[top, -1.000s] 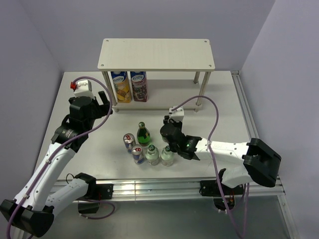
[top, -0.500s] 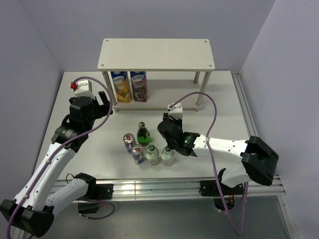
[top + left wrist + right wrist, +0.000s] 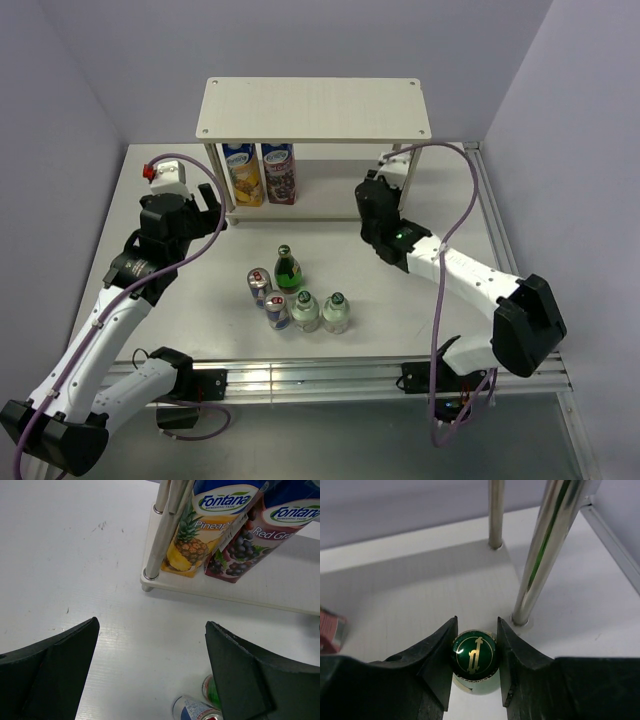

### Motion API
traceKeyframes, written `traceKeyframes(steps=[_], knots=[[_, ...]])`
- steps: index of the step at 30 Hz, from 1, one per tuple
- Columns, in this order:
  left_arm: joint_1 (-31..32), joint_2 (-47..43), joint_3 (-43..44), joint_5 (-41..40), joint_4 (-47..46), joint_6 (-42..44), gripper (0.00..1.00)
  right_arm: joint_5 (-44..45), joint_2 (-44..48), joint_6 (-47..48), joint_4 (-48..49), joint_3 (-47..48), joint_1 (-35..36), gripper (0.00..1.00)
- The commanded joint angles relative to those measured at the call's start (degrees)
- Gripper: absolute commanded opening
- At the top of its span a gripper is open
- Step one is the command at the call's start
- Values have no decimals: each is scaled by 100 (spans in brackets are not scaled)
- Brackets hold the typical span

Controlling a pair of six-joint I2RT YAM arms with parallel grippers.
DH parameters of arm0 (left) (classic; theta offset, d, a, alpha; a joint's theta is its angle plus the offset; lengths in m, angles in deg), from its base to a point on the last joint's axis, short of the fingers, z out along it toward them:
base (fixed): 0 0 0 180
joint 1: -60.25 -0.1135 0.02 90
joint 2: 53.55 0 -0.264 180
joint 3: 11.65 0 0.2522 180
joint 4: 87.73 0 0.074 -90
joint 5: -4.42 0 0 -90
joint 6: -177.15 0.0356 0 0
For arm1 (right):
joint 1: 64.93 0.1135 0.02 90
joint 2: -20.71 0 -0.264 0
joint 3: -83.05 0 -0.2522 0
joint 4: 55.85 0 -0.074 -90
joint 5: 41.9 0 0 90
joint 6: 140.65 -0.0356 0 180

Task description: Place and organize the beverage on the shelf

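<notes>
My right gripper (image 3: 475, 630) is shut on the neck of a glass bottle whose green cap (image 3: 474, 653) bears a gold emblem. It holds the bottle upright in front of the right end of the shelf's lower board (image 3: 420, 590), just left of the front right leg (image 3: 540, 560). In the top view the right gripper (image 3: 372, 200) hides this bottle in front of the shelf's top board (image 3: 315, 108). A dark green bottle (image 3: 288, 268), two cans (image 3: 259, 285) (image 3: 277, 311) and two clear bottles (image 3: 305, 311) (image 3: 335, 312) stand clustered on the table. My left gripper (image 3: 151, 625) hangs open and holds nothing.
Two juice cartons, pineapple (image 3: 243, 173) and red grape (image 3: 279, 172), stand at the left end of the lower board. The left gripper (image 3: 208, 208) hovers near the shelf's front left leg (image 3: 162, 540). A metal rail (image 3: 490, 230) runs along the table's right edge.
The right arm swung away from the cluster of drinks, back and to the right, carrying the green-capped bottle to the shelf's lower tier. The left arm stayed put.
</notes>
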Motion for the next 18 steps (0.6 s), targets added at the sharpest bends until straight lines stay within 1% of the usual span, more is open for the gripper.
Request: traceKeyframes(steps=[1, 3, 8, 13, 18], knots=[[8, 2, -14, 110, -177, 71, 93, -263, -28, 86, 820, 693, -327, 0], [8, 11, -13, 137, -160, 80, 93, -370, -160, 59, 873, 799, -564, 0], [8, 37, -13, 137, -177, 80, 93, -485, -732, 102, 1101, 1212, -759, 0], [8, 37, -31, 155, -177, 80, 93, -292, -1267, 314, 1672, 1397, -829, 0], [8, 55, -22, 199, -177, 80, 92, -20, -1558, 515, 2295, 1441, -882, 0]])
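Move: The right hand, already gripping the green bottle by its neck, hangs near the shelf's front edge. The free spot on the lower deck lies about 10 cm ahead, 1 cm right and 20 cm below. The right front post's foot stands some 7 cm right and 3 cm ahead, the grape carton about 20 cm left and 6 cm ahead. From the idle left hand, that spot is roughly 17 cm ahead, 33 cm right and 24 cm down. The right hand carries the gripped bottle about 9 cm forward, nearly level, left of the post, under the top board. ##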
